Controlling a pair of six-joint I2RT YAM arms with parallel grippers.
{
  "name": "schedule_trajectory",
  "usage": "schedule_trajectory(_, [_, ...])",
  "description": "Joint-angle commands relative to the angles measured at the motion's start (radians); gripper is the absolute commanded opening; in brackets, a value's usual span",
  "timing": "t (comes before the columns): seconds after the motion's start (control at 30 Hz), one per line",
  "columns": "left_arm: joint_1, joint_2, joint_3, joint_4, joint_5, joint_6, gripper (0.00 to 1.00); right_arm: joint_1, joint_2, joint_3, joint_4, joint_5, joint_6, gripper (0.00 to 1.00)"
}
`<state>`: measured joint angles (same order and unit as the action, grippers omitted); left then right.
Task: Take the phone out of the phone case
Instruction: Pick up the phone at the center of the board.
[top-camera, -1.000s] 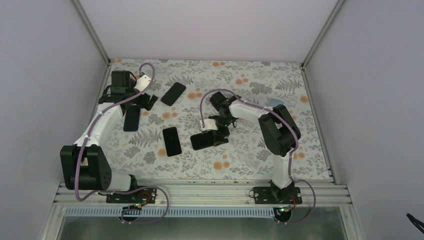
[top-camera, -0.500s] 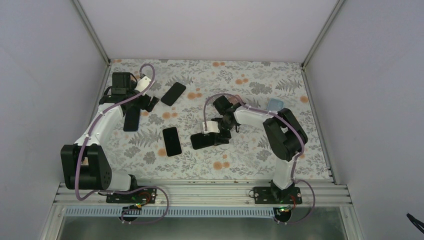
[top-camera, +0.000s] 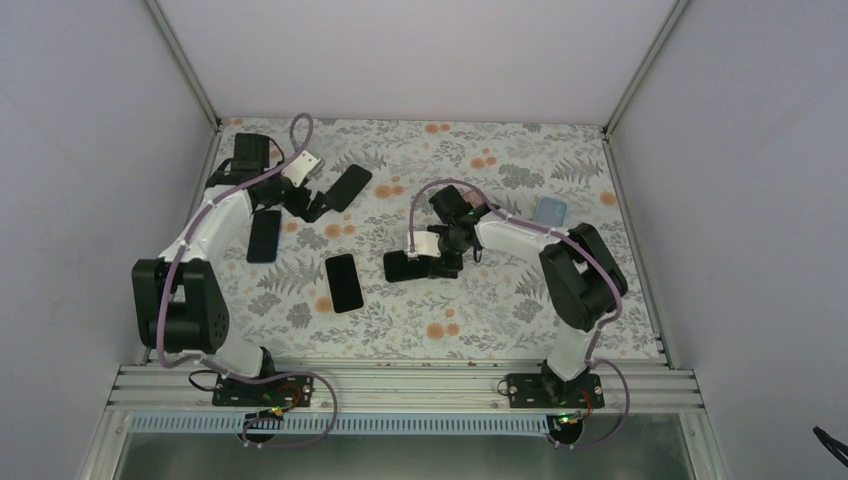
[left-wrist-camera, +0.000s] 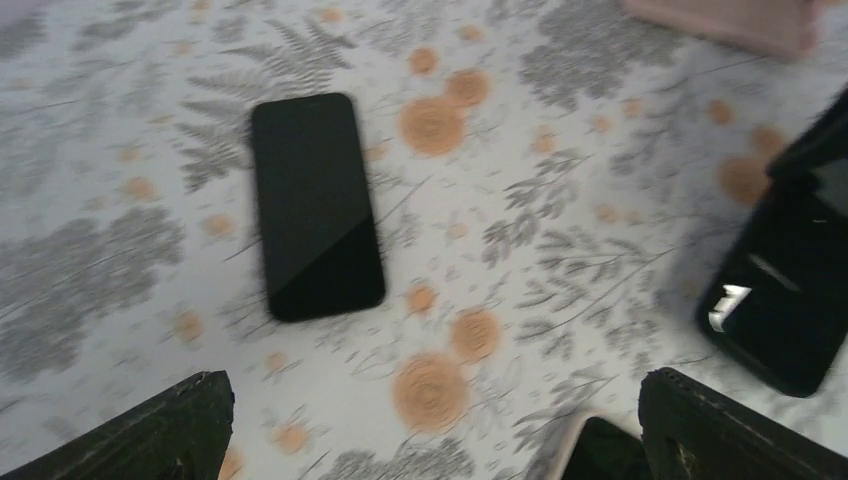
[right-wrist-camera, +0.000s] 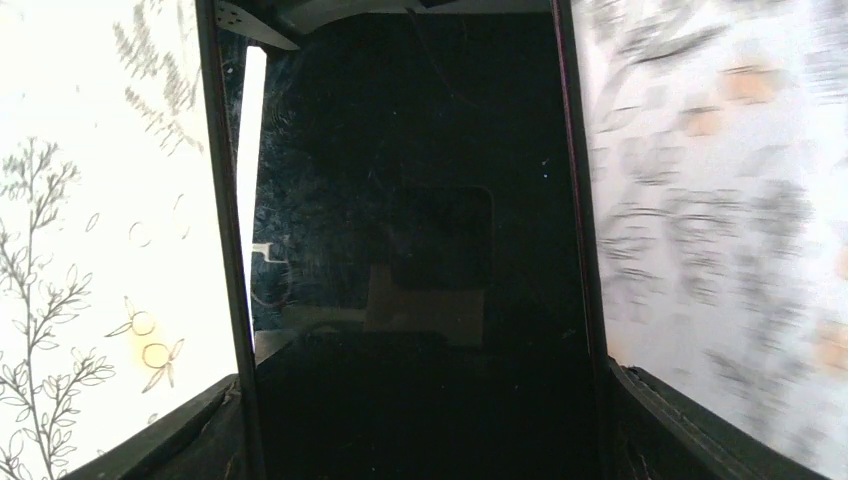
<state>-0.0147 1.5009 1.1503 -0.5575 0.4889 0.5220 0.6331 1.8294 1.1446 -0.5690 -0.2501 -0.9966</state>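
Note:
My right gripper (top-camera: 428, 263) is shut on the long edges of a black phone in its black phone case (top-camera: 406, 266), at mid-table. In the right wrist view the phone case (right-wrist-camera: 410, 250) fills the space between the fingers (right-wrist-camera: 170, 435), both of which touch its sides. A bright strip runs along its left rim. My left gripper (top-camera: 318, 203) stands open at the back left, beside a black phone (top-camera: 347, 187). From the left wrist that phone shows whole, left of centre, and the left gripper (left-wrist-camera: 440, 440) holds nothing.
Two more black phones lie flat: one at the left (top-camera: 264, 235), one in the middle (top-camera: 343, 282), the latter also in the left wrist view (left-wrist-camera: 315, 205). A light blue case (top-camera: 550, 210) sits at the back right. A pink object (left-wrist-camera: 740, 25) lies far off.
The right gripper has narrowed onto the cased phone, lifting it a little and turning it slightly. The left gripper swung right, from the left phone toward the back phone.

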Motion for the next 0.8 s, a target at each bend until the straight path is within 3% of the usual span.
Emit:
schedule_trajectory(0.0, [-0.019, 0.126, 0.153, -0.230, 0.270, 0.026, 1.00, -0.004, -0.140, 0.038, 0.134, 0.047, 0.114, 0.58])
schedule_trajectory(0.13, [-0.037, 0.309, 0.350, -0.497, 0.480, 0.115, 1.00, 0.001, -0.160, 0.065, 0.217, 0.120, 0.183, 0.52])
schedule_trajectory(0.4, [-0.130, 0.479, 0.590, -0.693, 0.565, 0.158, 1.00, 0.007, -0.159, 0.139, 0.299, 0.216, 0.240, 0.50])
schedule_trajectory(0.77, [-0.209, 0.570, 0.662, -0.623, 0.546, 0.057, 0.99, 0.033, -0.144, 0.209, 0.286, 0.208, 0.245, 0.51])
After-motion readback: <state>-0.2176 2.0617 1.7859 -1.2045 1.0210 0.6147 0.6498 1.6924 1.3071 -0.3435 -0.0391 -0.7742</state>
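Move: The right hand already grips the right end of the center phone, whose middle lies about 5 cm to its left and level with it; the open left gripper waits some 28 cm left, 10 cm ahead and 14 cm up. From the left hand that phone's middle is about 21 cm right, 11 cm back and 13 cm down. A black phone lies 11 cm ahead, 3 cm right of the left hand, the left phone 15 cm back, 4 cm right, both 16 cm below. Keeping its grip across the long sides, the right hand lifts the center phone about 14 cm and carries it some 9 cm forward and slightly left, tilting its fingers up and turning a little clockwise, so the phone's free end comes up to the left gripper. Meanwhile the left hand sweeps about 14 cm right at nearly the same height to meet it, its wrist rolling and swinging clockwise by some 45 degrees until the wide-open fingers point rightward at that end; whether they touch it can't be seen. ##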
